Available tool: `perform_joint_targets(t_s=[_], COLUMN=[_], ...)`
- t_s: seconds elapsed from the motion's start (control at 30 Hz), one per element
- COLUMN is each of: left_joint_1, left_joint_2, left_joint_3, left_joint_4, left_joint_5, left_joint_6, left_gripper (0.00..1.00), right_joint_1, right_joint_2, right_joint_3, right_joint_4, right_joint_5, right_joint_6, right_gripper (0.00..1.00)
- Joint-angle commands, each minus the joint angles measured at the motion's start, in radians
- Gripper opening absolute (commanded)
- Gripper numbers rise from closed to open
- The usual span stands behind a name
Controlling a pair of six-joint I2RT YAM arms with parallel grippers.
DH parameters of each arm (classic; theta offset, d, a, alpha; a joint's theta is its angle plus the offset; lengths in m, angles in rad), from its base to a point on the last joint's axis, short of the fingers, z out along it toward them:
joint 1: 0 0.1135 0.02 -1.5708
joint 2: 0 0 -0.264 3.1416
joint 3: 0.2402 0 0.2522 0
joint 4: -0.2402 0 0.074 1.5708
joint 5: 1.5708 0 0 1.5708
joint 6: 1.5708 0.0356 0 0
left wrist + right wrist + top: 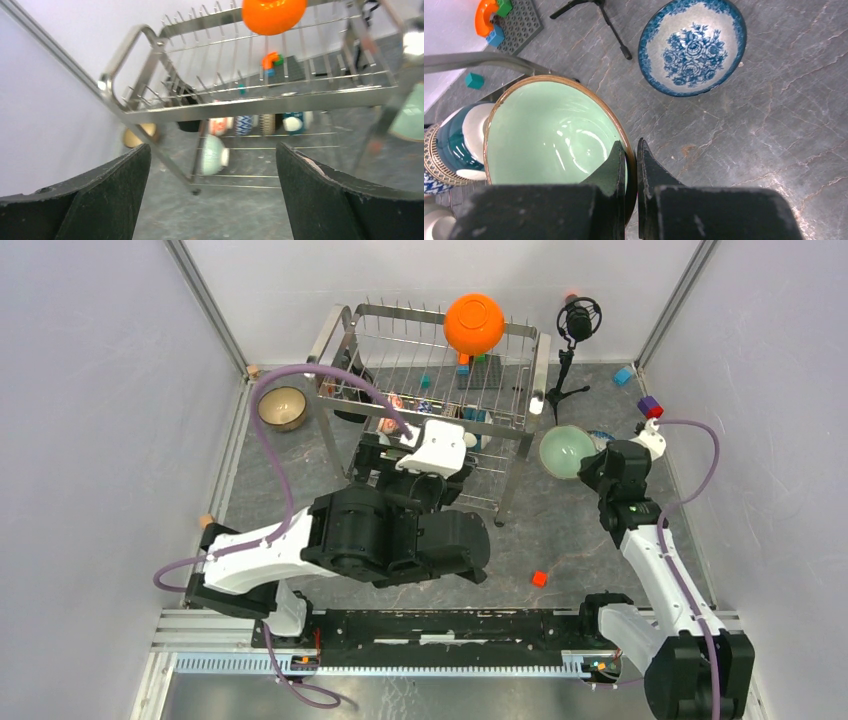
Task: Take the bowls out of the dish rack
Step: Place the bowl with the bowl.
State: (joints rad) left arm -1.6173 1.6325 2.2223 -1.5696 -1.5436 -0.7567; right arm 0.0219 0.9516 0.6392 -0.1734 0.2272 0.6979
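Observation:
The steel dish rack (pixel 430 390) stands at the back middle, with an orange bowl (pixel 474 323) on its top tier. Several cups and a bowl sit on the lower tier: red-and-white (pixel 218 126), blue-and-white (pixel 243 125), a teal one (pixel 295 122) and a pale bowl (pixel 214 154). My left gripper (pixel 212 146) is open in front of the lower tier, holding nothing. My right gripper (pixel 630 145) is shut on the rim of a pale green bowl (pixel 549 130), right of the rack (pixel 566 451). A blue-and-white floral bowl (pixel 692 46) and a brown-gold bowl (pixel 283 407) sit on the table.
A black microphone stand (pixel 572 340) is behind the rack's right end. Small blocks lie around: red (pixel 540 578), blue (pixel 622 375) and purple (pixel 650 407). A grey baseplate with toy pieces (pixel 519 22) lies behind the rack. Walls close in on both sides.

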Motion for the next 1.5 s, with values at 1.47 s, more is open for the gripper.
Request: perform_joint_targets(t_s=[1.47], left_joint_1=[0.229], left_joint_2=[-1.296], left_joint_3=[-1.848], left_joint_4=[1.369], left_joint_5=[0.835], left_joint_6=[0.198], left_gripper=[1.0], right_joint_1=[-0.054], right_joint_2=[0.127], right_joint_3=[0.307], right_joint_4=[-0.065], right_joint_5=[0.076], right_joint_6=[-0.072], right_gripper=[0.0])
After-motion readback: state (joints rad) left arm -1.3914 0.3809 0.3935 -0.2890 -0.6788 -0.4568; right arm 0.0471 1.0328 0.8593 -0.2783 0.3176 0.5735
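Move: The blue-and-white bowl on the table lies about 14 cm ahead of the right hand, 9 cm to its right and 14 cm below. The fan's tripod foot is some 16 cm beyond that bowl and 7 cm to its left; the rack's near right foot is about 20 cm left of the hand and level with it. For the left hand, the green bowl still in the rack is roughly 30 cm ahead, 4 cm left and 37 cm below, with an orange-patterned cup some 9 cm behind it. The green bowl, still pinched by its rim in the right fingers, drifts 1 to 2 cm left and slightly back, then climbs about 5 cm and turns forward and right, higher than the blue-and-white bowl but closing in sideways. Meanwhile the open, empty left hand sinks some 28 cm in front of the rack, slightly leftward, swinging clockwise and tipping its fingers down. ##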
